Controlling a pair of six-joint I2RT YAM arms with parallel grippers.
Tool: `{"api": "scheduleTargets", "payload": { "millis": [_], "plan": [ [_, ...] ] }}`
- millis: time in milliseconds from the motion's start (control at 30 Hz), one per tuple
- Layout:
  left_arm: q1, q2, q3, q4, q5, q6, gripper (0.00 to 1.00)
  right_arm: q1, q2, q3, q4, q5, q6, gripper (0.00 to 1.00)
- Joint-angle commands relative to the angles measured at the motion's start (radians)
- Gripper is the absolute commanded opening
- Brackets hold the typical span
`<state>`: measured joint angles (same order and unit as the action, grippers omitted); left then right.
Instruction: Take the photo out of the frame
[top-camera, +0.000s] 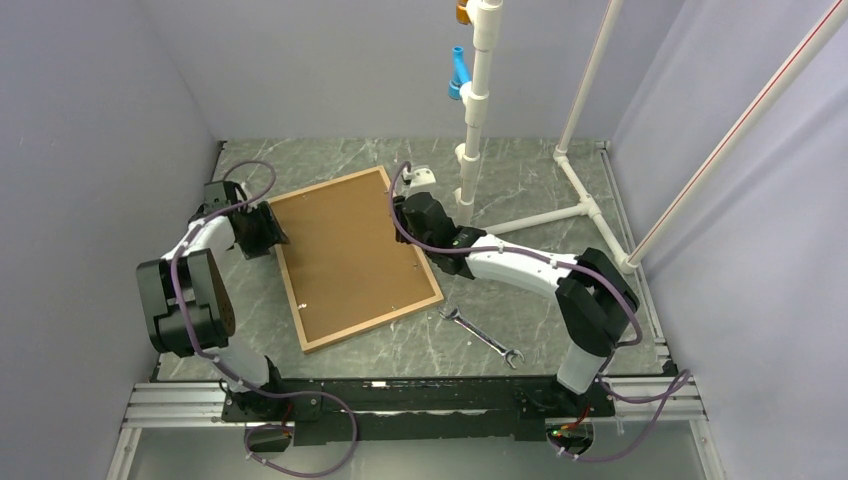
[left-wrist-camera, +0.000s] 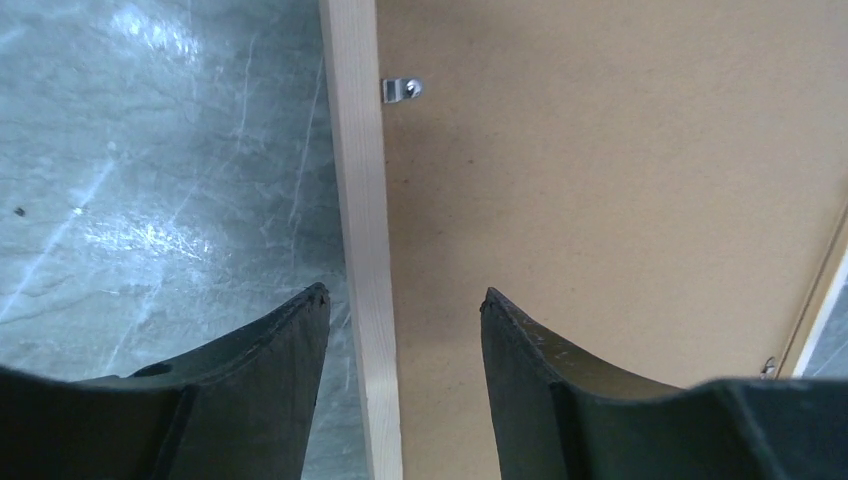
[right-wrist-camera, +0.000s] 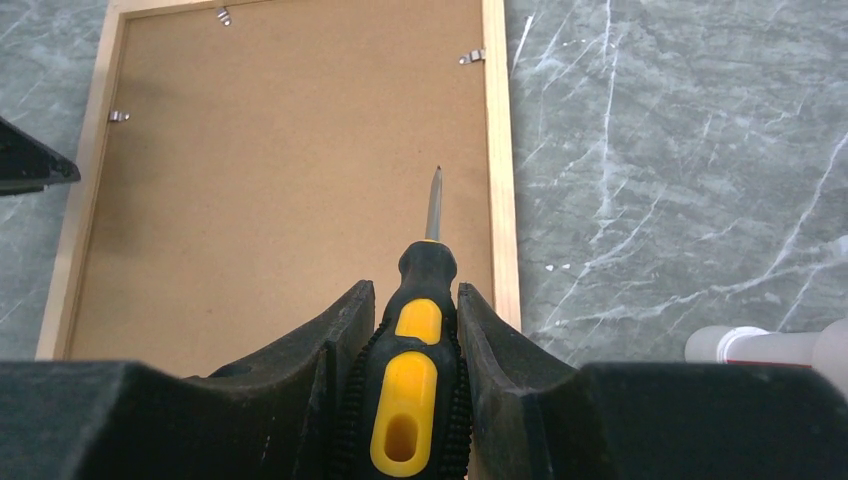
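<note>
The frame (top-camera: 374, 323) of thin pale wood lies face down on the marble table, its brown backing board (top-camera: 350, 255) facing up. The photo is hidden beneath that board. My left gripper (top-camera: 268, 228) is at the frame's left side. In the left wrist view it (left-wrist-camera: 403, 291) is open, its fingers standing either side of the wood strip (left-wrist-camera: 362, 200) with gaps to both. My right gripper (right-wrist-camera: 415, 286) hangs over the frame's right edge (right-wrist-camera: 498, 150), shut on a black-and-yellow screwdriver (right-wrist-camera: 415, 350) whose tip points over the board (right-wrist-camera: 280, 180).
Small metal clips (left-wrist-camera: 400, 90) (right-wrist-camera: 472, 57) hold the board along the frame's inner edge. A wrench (top-camera: 482, 333) lies right of the frame's near corner. A white pipe stand (top-camera: 475, 110) rises behind the right arm, its feet (top-camera: 560, 215) spreading across the table. Walls close in on both sides.
</note>
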<state>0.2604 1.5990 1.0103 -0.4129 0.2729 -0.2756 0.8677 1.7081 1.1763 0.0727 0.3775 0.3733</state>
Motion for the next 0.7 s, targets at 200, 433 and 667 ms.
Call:
{"api": "scheduleTargets", "payload": {
  "millis": [200, 433, 667],
  "plan": [
    [0.004, 0.09, 0.039, -0.016, 0.004, 0.002, 0.48, -0.012, 0.026, 0.059, 0.081, 0.081, -0.028, 0.0],
    [0.004, 0.109, 0.044, -0.023, 0.002, 0.013, 0.36, -0.033, 0.06, 0.063, 0.106, 0.081, -0.014, 0.0],
    [0.004, 0.118, 0.049, -0.031, -0.005, 0.027, 0.2, -0.035, 0.112, 0.069, 0.189, 0.091, -0.087, 0.0]
  ]
}}
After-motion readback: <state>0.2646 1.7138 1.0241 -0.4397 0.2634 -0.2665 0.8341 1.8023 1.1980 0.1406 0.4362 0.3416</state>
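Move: The left hand hovers astride the frame's left rail, whose gripping spot is about 4 cm below and 1 cm back; one clip on that rail lies some 5 cm ahead and 1 cm right, another about 12 cm back and 5 cm right. From the right hand, holding the screwdriver, the right rail's far clip is roughly 16 cm ahead, 5 cm left and 13 cm down; its near clip is 4 cm back and 2 cm right, the white pipe foot 4 cm ahead and 14 cm right. The left fingers come down around the frame's left rail and pinch it, one on its outer side and one inside against the backing board: the hand sinks about 4 cm, easing back slightly and tipping down a little, while the fingers close from wide to narrow. Meanwhile the right hand keeps its grip on the screwdriver and carries it some 3 cm forward and 2 cm down towards the far clip on the right rail. ##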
